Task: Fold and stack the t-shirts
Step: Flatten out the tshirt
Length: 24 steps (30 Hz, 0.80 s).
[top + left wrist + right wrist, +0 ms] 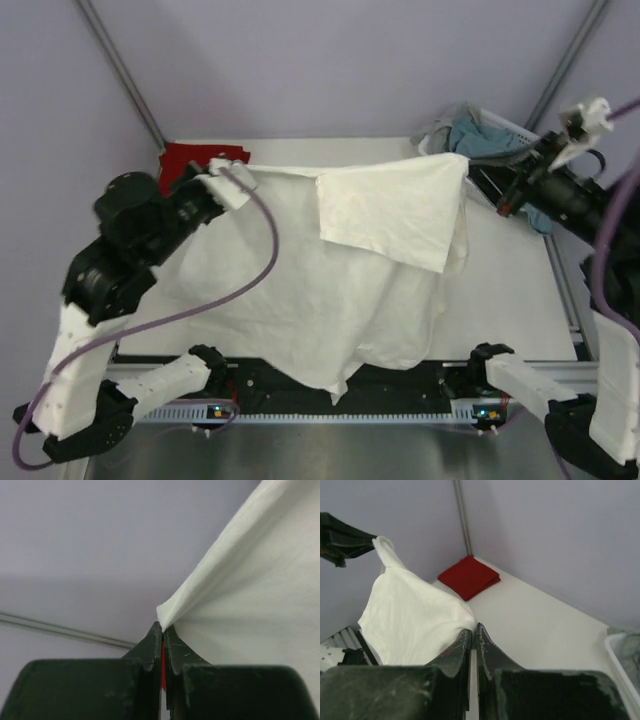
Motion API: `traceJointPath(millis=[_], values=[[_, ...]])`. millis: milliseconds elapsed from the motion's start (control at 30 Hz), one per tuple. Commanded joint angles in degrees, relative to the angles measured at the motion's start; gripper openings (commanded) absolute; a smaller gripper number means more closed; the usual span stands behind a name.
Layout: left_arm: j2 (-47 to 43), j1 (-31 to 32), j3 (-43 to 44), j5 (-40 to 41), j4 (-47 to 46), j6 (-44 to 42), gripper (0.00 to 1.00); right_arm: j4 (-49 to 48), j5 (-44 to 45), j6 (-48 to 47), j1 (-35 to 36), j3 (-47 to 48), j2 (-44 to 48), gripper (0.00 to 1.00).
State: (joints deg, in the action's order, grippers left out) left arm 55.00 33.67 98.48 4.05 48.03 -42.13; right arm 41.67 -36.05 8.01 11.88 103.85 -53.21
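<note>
The large white t-shirt [340,270] hangs stretched in the air between my two grippers, its lower edge draping over the table's near edge. No floral print shows on it. My left gripper [228,178] is shut on its left top corner [167,611]. My right gripper [478,172] is shut on its right top corner [440,615]. The dark red t-shirt [188,157] lies folded at the table's far left corner, also in the right wrist view [469,577]. In that view the left gripper [367,542] shows at upper left, holding the cloth.
A white plastic basket [520,135] with blue-grey clothes stands at the far right corner; its rim shows in the right wrist view [622,662]. The white table [510,290] lies under the hanging shirt. Metal frame poles rise at the back corners.
</note>
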Motion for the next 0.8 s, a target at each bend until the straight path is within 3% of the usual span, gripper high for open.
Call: traceJointPath(millis=[0,133,333,367,400,433,467,533,600,633,667,767], values=[[9.8,-1.7,-13.8,11.9,-18.2,-6.5,0.00,-6.2,14.5,-0.9,-0.5,-6.7,-11.1,0.00],[21.9,-3.7,-18.5,13.2,-36.0,-9.5,0.00,-11.4,22.3,-3.0,-0.5,-9.0,-22.6,0.00],[47.4,-5.9,-8.1,18.3,-50.5,-11.9,0.00,-13.5,31.2,-5.5,-0.6,2.2,-45.7,0.00],[50.8,-6.2,-6.1,19.7,-52.1,-12.6,0.09,-13.1,33.1,-5.4,-0.5,4.4,-48.9,0.12],[53.3,-6.2,-4.3,21.3,-53.5,-13.1,0.43,-12.5,35.0,-5.4,-0.5,5.9,-51.3,0.32],[54.6,-6.4,-3.6,22.2,-54.5,-13.4,0.64,-11.6,35.8,-5.5,-0.5,7.5,-53.5,0.51],[54.9,-6.3,-3.6,22.5,-54.4,-13.2,0.75,-9.4,37.6,-5.7,-0.5,9.0,-54.8,0.59],[53.1,-6.3,-5.6,21.4,-52.9,-11.1,0.85,-6.4,39.4,-5.9,-0.5,9.4,-55.7,0.69],[47.8,-6.4,-9.8,14.8,-48.6,-8.8,0.91,-5.2,42.0,-5.4,-0.5,5.7,-53.3,0.80],[43.9,-6.3,-12.6,10.9,-44.4,-8.5,0.91,-4.9,43.5,-4.9,-0.6,2.4,-51.7,0.80],[39.8,-6.4,-16.0,7.1,-41.8,-8.6,0.98,-4.7,44.4,-3.6,-0.5,-0.7,-48.9,0.80],[28.2,-6.4,-25.9,-2.0,-32.2,-10.9,0.94,-4.6,44.5,0.9,-0.6,-14.0,-39.9,0.80]])
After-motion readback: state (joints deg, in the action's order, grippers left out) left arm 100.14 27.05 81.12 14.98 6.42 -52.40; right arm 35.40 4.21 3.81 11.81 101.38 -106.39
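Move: Each hand holds a top corner of the outstretched white t-shirt high over the table, with its body hanging below. The left corner's landing place on the far table is about 31 cm ahead, 7 cm right and some 47 cm below the left hand; the red stack lies 32 cm ahead and 26 cm left of that hand, equally low. The right corner's place is about 36 cm ahead, 2 cm right and 50 cm below the right hand; the basket is 42 cm ahead, 20 cm right, similarly low. Forward and down in one fast sweep, both arms carry the white t-shirt's corners over the far table, each roughly 30 to 35 cm out and as much down, the left also drifting a little right. The right wrist tips downward and turns clockwise, while the left rolls its left side up. Near full reach both grippers open and let go, then start drawing back. ##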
